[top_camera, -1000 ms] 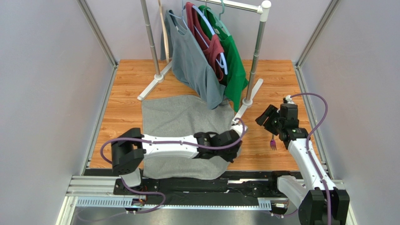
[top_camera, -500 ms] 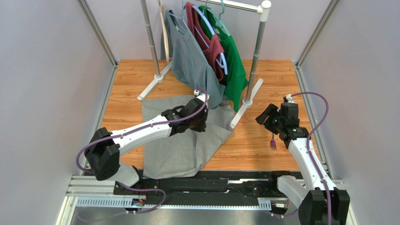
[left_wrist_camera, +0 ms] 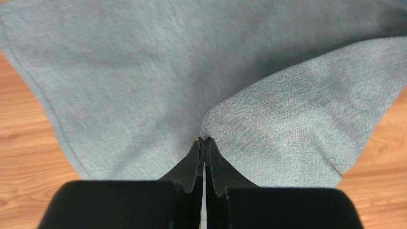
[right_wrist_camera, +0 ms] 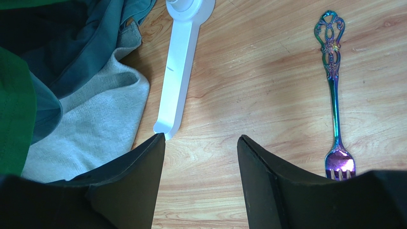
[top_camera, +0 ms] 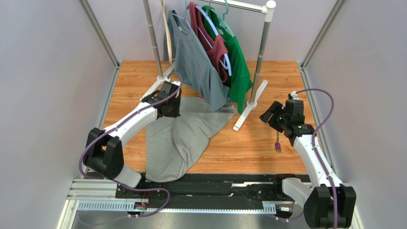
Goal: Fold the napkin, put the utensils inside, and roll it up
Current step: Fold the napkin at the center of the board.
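Observation:
The heather-grey napkin [top_camera: 176,143] lies on the wooden table, its right side pulled up and over into a diagonal fold. My left gripper [top_camera: 171,110] is over the napkin's far left part, shut on a pinched corner of the cloth. In the left wrist view the closed fingertips [left_wrist_camera: 204,139] grip the folded flap [left_wrist_camera: 296,119] above the lower layer [left_wrist_camera: 119,71]. A slim fork [top_camera: 277,143] lies on bare wood to the right. My right gripper [top_camera: 270,117] hovers open just beyond it. From the right wrist, the fork [right_wrist_camera: 334,90] sits right of the open gripper [right_wrist_camera: 200,138].
A clothes rack stands at the back with a grey shirt [top_camera: 196,62], a red one and a green one [top_camera: 239,62]. Its white foot [top_camera: 244,114] reaches toward the napkin's far right corner [right_wrist_camera: 91,129]. Metal frame posts line both sides.
My left arm swept from the napkin's near right to its far left, dragging the gripped corner and folding the cloth over. The right arm barely moved.

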Controlling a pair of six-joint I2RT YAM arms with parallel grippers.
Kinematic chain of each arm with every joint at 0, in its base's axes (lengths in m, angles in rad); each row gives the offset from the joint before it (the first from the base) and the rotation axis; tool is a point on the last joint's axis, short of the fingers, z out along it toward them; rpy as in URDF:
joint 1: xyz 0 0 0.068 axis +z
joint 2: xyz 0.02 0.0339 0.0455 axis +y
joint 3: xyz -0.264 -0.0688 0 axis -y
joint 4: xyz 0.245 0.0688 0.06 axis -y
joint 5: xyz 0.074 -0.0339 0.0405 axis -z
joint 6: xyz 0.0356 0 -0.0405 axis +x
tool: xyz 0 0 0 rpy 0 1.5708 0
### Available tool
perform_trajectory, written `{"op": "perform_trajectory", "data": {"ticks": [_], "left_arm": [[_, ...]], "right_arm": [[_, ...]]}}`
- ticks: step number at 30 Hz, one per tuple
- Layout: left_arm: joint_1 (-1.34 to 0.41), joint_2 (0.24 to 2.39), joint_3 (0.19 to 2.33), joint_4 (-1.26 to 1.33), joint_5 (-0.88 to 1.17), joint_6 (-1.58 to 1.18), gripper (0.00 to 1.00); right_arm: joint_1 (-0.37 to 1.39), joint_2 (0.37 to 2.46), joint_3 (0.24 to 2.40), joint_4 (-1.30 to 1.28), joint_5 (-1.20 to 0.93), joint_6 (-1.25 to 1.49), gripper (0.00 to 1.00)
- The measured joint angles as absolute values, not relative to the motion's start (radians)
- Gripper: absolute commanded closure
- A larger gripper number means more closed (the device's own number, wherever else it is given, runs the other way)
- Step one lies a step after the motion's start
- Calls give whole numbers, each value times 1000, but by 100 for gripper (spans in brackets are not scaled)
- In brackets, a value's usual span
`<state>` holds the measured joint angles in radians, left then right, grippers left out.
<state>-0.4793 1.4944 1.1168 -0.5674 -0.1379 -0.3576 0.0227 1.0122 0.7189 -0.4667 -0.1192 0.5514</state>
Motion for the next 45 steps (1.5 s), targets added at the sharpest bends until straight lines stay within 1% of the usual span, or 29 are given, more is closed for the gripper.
{"op": "perform_trajectory", "data": {"ticks": [6,14,25,38,45], "left_arm": [[-357,1621,1249,-600,-128,-273,100],[-251,1754,1365,-643,-129,-173,100],[-129,1866,1436,-662,-118,-116,100],[-23,1946,1488,-649,-78,-97,100],[6,1994,1542,-643,-48,-86,100]], "right_arm": [[23,1038,735,-466,-125,549,39],[23,1070,759,-467,-125,545,39],[23,1099,764,-463,-127,534,39],[23,1114,765,-452,-141,529,39],[23,1124,765,-451,-143,526,39]]}}
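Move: Ahead and to the left of the left hand, which holds the lifted near-right napkin corner, lies the napkin's far-left corner: about 13 cm forward, 20 cm left and some 10 cm down. The near tip of the rack's left foot meets that corner, about 15 cm ahead and 20 cm left. The blue-grey shirt's hem hangs roughly 5 cm ahead and 21 cm right. From the right hand, the far-left corner is about 17 cm ahead and 70 cm left. Carrying the pinched napkin corner diagonally across the cloth, the left hand goes some 17 cm left and 12 cm forward towards the far-left corner by the rack's foot. It starts level, then sinks about 5 cm as it nears, turning some 10 degrees counter-clockwise and tipping steeper down. The fingers stay shut on the cloth. ##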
